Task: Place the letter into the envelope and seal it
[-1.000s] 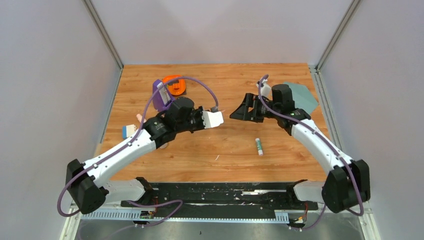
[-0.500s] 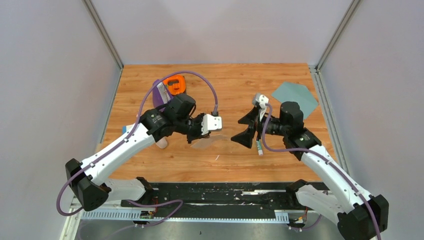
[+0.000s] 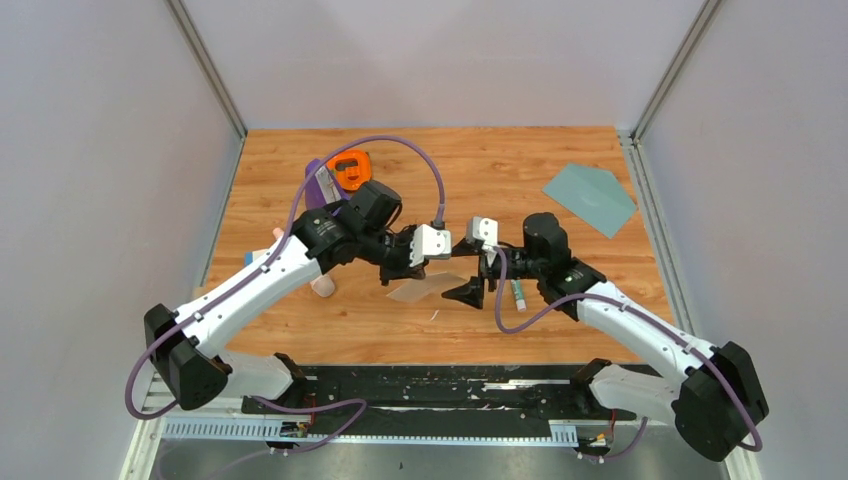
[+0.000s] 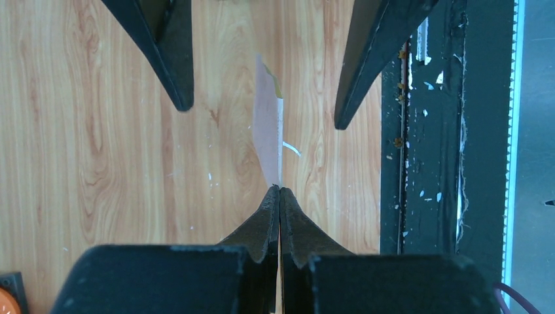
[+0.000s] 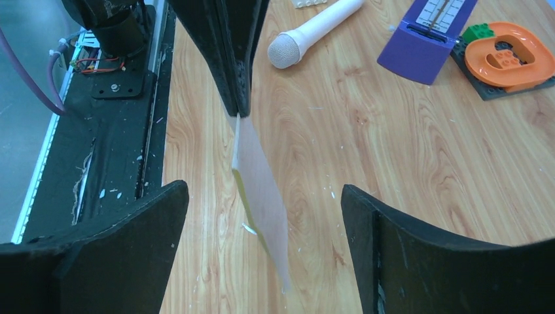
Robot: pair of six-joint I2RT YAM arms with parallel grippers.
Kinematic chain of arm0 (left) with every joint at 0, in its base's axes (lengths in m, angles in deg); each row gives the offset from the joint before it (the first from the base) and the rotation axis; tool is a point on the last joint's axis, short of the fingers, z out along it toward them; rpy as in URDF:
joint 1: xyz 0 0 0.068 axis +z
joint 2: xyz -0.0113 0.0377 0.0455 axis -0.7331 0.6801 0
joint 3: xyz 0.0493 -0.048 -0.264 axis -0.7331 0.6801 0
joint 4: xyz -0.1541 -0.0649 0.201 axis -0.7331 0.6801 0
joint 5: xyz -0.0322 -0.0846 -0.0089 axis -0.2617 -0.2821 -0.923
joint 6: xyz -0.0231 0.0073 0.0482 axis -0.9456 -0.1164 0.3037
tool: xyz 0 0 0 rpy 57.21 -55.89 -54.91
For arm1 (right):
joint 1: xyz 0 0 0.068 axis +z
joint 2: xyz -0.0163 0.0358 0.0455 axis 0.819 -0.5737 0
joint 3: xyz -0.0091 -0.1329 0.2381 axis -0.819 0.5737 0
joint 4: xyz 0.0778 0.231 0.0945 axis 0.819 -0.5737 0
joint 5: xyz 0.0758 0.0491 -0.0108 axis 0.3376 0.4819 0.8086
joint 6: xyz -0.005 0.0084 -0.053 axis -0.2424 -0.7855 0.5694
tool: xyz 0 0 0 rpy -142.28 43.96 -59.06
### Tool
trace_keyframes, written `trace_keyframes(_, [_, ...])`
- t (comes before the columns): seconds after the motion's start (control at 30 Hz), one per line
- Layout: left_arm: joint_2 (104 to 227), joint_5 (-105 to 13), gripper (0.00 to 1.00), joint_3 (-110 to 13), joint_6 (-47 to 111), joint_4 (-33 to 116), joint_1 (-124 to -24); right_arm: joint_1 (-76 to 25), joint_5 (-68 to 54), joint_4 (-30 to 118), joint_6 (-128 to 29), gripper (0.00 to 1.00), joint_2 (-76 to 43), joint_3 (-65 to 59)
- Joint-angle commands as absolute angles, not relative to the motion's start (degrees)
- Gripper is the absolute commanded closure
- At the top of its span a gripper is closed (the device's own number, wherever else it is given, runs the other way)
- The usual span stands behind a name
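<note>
My left gripper [image 3: 398, 277] is shut on one end of the letter [image 3: 425, 288], a thin pale beige sheet held above the table's middle. In the left wrist view the letter [image 4: 268, 134] sticks out edge-on from the closed tips [image 4: 279, 188]. My right gripper [image 3: 470, 272] faces it, open wide. In the right wrist view the letter's [image 5: 262, 196] free end hangs between the spread fingers [image 5: 131, 235] without touching either, and the left gripper [image 5: 239, 108] pinches its far end. The grey-teal envelope [image 3: 590, 197] lies flat at the back right, far from both grippers.
A glue stick [image 3: 518, 292] lies beside the right wrist. At the back left stand a purple box [image 3: 318, 190] and an orange toy [image 3: 350, 168]. A pale microphone-shaped cylinder [image 5: 314, 31] lies by the left arm. The black base rail [image 3: 430, 385] runs along the near edge.
The right arm moved slightly left and towards the near edge, bringing its open fingers around the letter's free end. The left gripper shifted slightly right, still holding the letter.
</note>
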State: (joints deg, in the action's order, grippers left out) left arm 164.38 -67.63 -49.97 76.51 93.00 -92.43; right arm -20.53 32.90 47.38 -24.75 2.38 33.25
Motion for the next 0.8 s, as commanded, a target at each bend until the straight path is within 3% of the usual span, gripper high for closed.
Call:
trace_keyframes(0.0, [165.2,-69.7,1.00,-52.7,76.3,93.8,-92.2,-19.2,30.6,52.5,-22.1,0.20,0.4,29.7])
trace_keyframes(0.23, [165.1,-67.2,1.00,-52.4,73.9,91.5,-91.2,-19.3,30.2,49.7,-22.2,1.00,-1.5,28.0])
trace_keyframes(0.3, [164.8,-66.6,0.94,-52.4,72.8,90.9,-90.4,-19.3,29.8,48.6,-23.3,1.00,-2.0,27.4])
trace_keyframes(0.37, [164.3,-65.2,0.54,-52.1,71.7,90.1,-89.9,-19.3,27.5,48.4,-25.2,1.00,-1.9,27.2])
trace_keyframes(0.43, [164.1,-63.8,0.37,-51.8,71.3,89.8,-88.8,-19.4,24.1,48.0,-26.2,1.00,-1.1,27.2])
trace_keyframes(0.57, [163.8,-62.1,0.26,-50.5,72.7,90.0,-86.7,-19.5,17.5,46.8,-28.8,1.00,1.0,27.2])
trace_keyframes(0.77, [163.7,-59.1,0.18,-47.3,75.0,85.9,-86.5,-19.5,19.7,46.5,-30.0,1.00,2.6,27.7])
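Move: The left fingers still grip the letter by its upper edge; its middle is roughly 4 cm to their right and 3 cm below them. From the open right gripper, the letter's middle lies only about 1 cm left and 3 cm below, its near end already between the jaws. On the table, about 20 cm down, the glue stick is some 17 cm to the right of the right gripper, level with it. A white scrap is 5 cm back and 3 cm left of that gripper. Ease the right gripper about 1 cm left and shut it on the letter's near end. Once it grips, open the left fingers wide to let go, drawing that hand about 5 cm forward and 3 cm left while turning it counter-clockwise. Carry the letter a few centimetres forward with the right hand, turning it some 10 degrees clockwise. ##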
